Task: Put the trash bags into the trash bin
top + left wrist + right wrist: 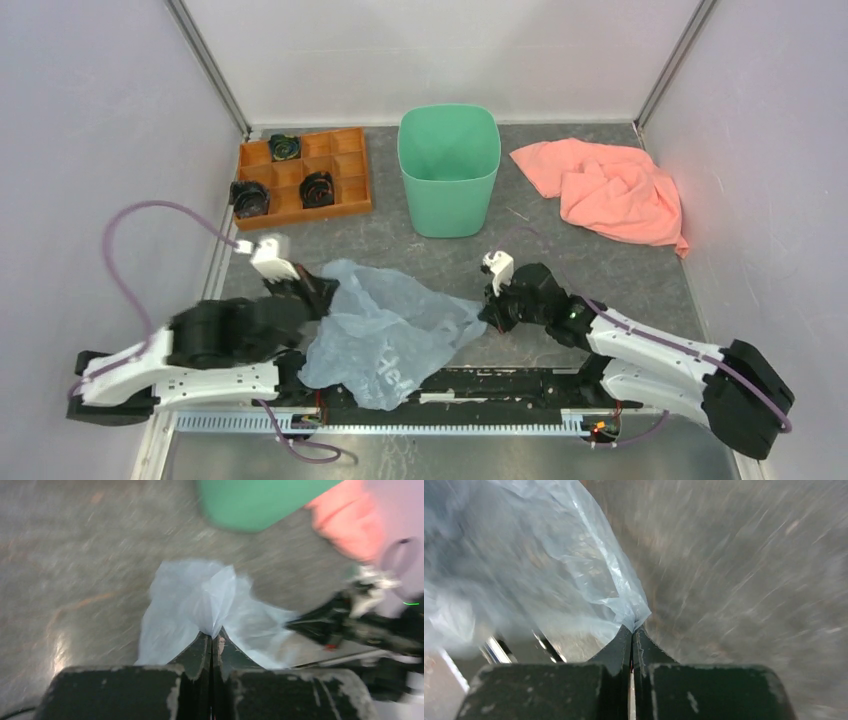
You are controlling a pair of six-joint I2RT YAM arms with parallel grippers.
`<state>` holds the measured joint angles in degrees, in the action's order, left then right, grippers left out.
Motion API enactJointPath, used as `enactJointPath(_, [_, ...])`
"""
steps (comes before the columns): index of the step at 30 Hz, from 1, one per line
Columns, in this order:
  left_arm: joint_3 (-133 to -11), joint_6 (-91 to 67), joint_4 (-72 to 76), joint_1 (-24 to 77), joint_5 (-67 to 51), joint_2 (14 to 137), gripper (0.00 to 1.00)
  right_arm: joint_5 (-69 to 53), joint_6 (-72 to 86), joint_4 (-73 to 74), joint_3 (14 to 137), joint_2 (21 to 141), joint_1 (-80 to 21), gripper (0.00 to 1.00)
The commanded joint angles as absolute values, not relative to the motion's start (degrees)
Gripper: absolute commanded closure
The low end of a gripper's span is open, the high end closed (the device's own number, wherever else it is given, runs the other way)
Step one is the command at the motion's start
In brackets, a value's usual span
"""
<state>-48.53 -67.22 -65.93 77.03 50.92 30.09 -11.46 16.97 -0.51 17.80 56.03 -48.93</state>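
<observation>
A crinkly pale blue-grey trash bag (385, 325) hangs near the table's front, between my two arms. My left gripper (322, 292) is shut on the bag's left edge; in the left wrist view the bag (200, 600) bunches out of the closed jaws of the left gripper (213, 636). My right gripper (490, 313) is shut on the bag's right corner; in the right wrist view the bag (549, 565) is pinched at the tips of the right gripper (633, 629). The mint-green trash bin (448, 168) stands upright and open at the back centre, and also shows in the left wrist view (255, 502).
An orange compartment tray (345, 180) with dark round items stands at the back left. A salmon-pink cloth (610, 185) lies crumpled at the back right. Grey walls close in both sides. A metal rail (400, 420) runs along the near edge.
</observation>
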Motion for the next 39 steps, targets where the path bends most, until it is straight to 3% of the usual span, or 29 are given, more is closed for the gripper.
enactJointPath(1, [-75.1, -45.3, -45.9, 76.9, 55.5, 35.8, 0.98, -7.3, 10.1, 0.5, 44.6, 52.4, -47.2, 1.00])
enactJointPath(3, [-97.9, -34.1, -48.5, 76.7, 49.9, 47.7, 0.98, -8.6, 6.7, 6.3, 57.7, 53.7, -47.2, 1.00])
enactJointPath(5, [-117.5, -29.0, -54.2, 75.5, 45.7, 56.3, 0.98, -12.1, 5.4, 5.1, 62.0, 51.5, -47.2, 1.00])
enactJointPath(6, [-121.7, -27.3, -55.4, 74.5, 45.6, 57.7, 0.98, -13.5, 5.7, 2.5, 60.6, 49.3, -47.2, 1.00])
enactJointPath(8, [-115.5, -28.5, -55.5, 73.6, 52.0, 55.1, 0.98, -12.2, 8.0, -3.3, 52.7, 43.6, -47.2, 1.00])
enactJointPath(10, [-100.0, -37.8, -57.0, 73.6, 60.4, 48.5, 0.98, -8.5, 10.9, -4.6, 43.7, 41.8, -47.2, 1.00])
enactJointPath(13, [-83.8, -46.2, -58.6, 73.8, 59.7, 40.0, 0.98, -8.5, 13.8, -4.0, 32.8, 42.6, -46.8, 1.00])
enactJointPath(16, [-94.7, -44.7, -63.2, 73.8, 60.0, 38.9, 0.98, -6.3, 8.6, 5.3, 40.5, 43.8, -45.1, 1.00])
enactJointPath(20, [-102.4, -35.8, -57.3, 73.7, 55.5, 41.2, 0.98, -4.6, 3.7, 8.0, 52.0, 44.9, -45.0, 1.00])
enactJointPath(25, [-97.5, -41.4, -61.2, 73.7, 53.9, 43.1, 0.98, -8.6, 8.8, 3.2, 45.3, 45.2, -45.1, 1.00])
enactJointPath(31, [-90.0, -41.5, -53.2, 73.7, 45.6, 42.0, 0.98, -9.7, 9.8, 3.6, 43.5, 43.1, -45.1, 1.00])
enactJointPath(39, [-87.2, -42.0, -42.5, 73.7, 35.4, 57.4, 0.98, -21.7, 16.3, -6.4, 41.8, 46.7, -45.0, 0.93])
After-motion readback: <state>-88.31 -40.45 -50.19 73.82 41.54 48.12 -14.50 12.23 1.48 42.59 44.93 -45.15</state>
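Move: The trash bag is already pinched in both hands. Its body spreads between them, its middle about 9 cm right, 5 cm back and 12 cm below the left hand, and about 19 cm left, 5 cm back and 4 cm above the right. The bin's middle is about 26 cm ahead of both: 20 cm right of and 9 cm below the left hand, 8 cm left of and 7 cm above the right. The wooden organizer lies some 34 cm ahead, 17 cm left and 20 cm below the left hand. The trash bag is whipped up by both hands together, nearly 40 cm, then let down to roughly 20 cm above the start and flicked up again by a smaller stroke before easing down a little. The fingers keep their pinch and tip upward; the right hand also ends slightly forward, and the left drifts left, then swings some 12 cm right towards the right hand. ##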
